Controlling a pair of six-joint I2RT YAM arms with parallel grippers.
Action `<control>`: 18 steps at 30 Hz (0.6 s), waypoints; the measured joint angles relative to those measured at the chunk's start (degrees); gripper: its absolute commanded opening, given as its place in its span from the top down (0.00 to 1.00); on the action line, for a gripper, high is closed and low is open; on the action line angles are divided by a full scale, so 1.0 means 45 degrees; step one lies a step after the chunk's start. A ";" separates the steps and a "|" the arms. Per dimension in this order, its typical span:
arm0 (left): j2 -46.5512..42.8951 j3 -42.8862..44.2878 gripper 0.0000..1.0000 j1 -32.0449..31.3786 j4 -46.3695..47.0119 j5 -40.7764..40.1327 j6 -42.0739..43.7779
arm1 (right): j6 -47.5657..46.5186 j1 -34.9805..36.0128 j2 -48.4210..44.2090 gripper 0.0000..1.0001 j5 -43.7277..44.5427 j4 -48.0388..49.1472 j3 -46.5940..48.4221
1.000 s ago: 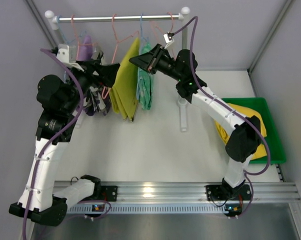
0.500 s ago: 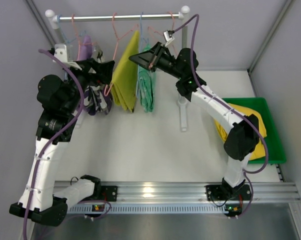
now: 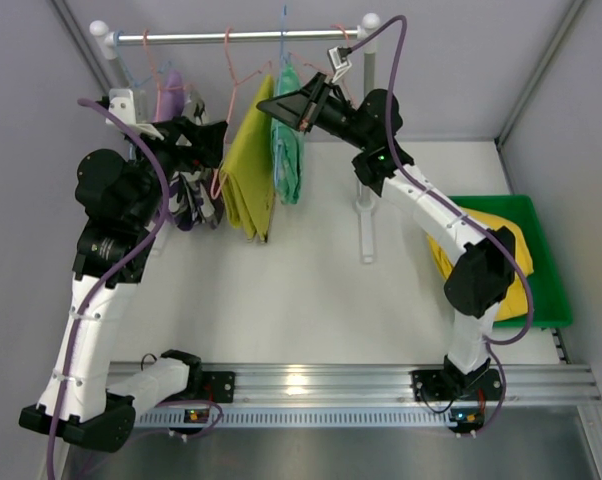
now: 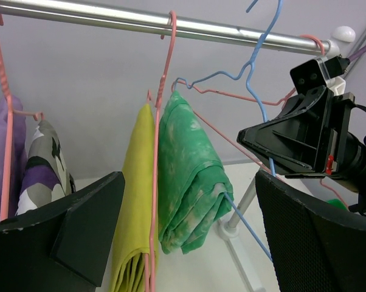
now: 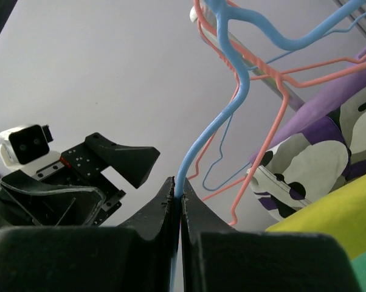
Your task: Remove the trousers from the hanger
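Mottled mint green trousers (image 3: 287, 150) hang folded over a blue hanger (image 3: 283, 40) whose hook stands above the rail. My right gripper (image 3: 268, 103) is shut on that hanger's wire, as the right wrist view shows with the blue hanger (image 5: 231, 103) pinched at my right gripper (image 5: 179, 198). Olive-yellow trousers (image 3: 249, 175) hang beside them on a pink hanger (image 4: 162, 91). My left gripper (image 4: 189, 243) stands open and empty, facing the green trousers (image 4: 189, 176) and the olive-yellow trousers (image 4: 137, 201). Bright yellow trousers (image 3: 481, 240) lie in the bin.
A steel rail (image 3: 231, 36) spans the back, with its right post (image 3: 366, 220) on the table. A lilac garment (image 3: 171, 90) and a camouflage garment (image 3: 196, 200) hang at the left. An empty pink hanger stays on the rail. A green bin (image 3: 546, 290) sits at the right.
My right gripper has shut on the blue hanger's wire and risen, lifting the hanger and green trousers so the hook sits above the rail. The left arm has barely moved.
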 measured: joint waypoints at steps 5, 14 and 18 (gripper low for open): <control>0.0000 0.0000 0.08 0.0068 0.0000 0.0019 -0.0005 | -0.0175 -0.0034 0.0000 1.00 -0.0418 0.0180 0.0029; 0.0126 0.0039 0.09 0.0126 0.0000 0.0340 -0.0107 | -0.0563 -0.0005 -0.1302 1.00 -0.1069 0.0413 -0.1933; 0.0277 0.0058 0.11 0.0136 -0.0005 0.0651 -0.0287 | -0.0505 0.0107 -0.2050 1.00 -0.1355 0.0413 -0.2827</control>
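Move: The right gripper already pinches the near shoulder of the blue hanger; its green trousers hang about 10 cm ahead of that hand, 2 cm to its right and 12 cm lower. The rail runs some 12 cm ahead and 10 cm above, and the yellow-green trousers hang roughly 6 cm left, 8 cm ahead and 12 cm below. From the open left gripper the green trousers are about 18 cm ahead, 9 cm right and 12 cm lower. Keep the right fingers shut on the blue hanger and, with its hook already lifted clear, draw it back off the rail towards the robot, slowly at first and then faster, about 5 cm in all. Let the hand ease slightly right and down as it comes back, with only a few degrees of wrist turn. ##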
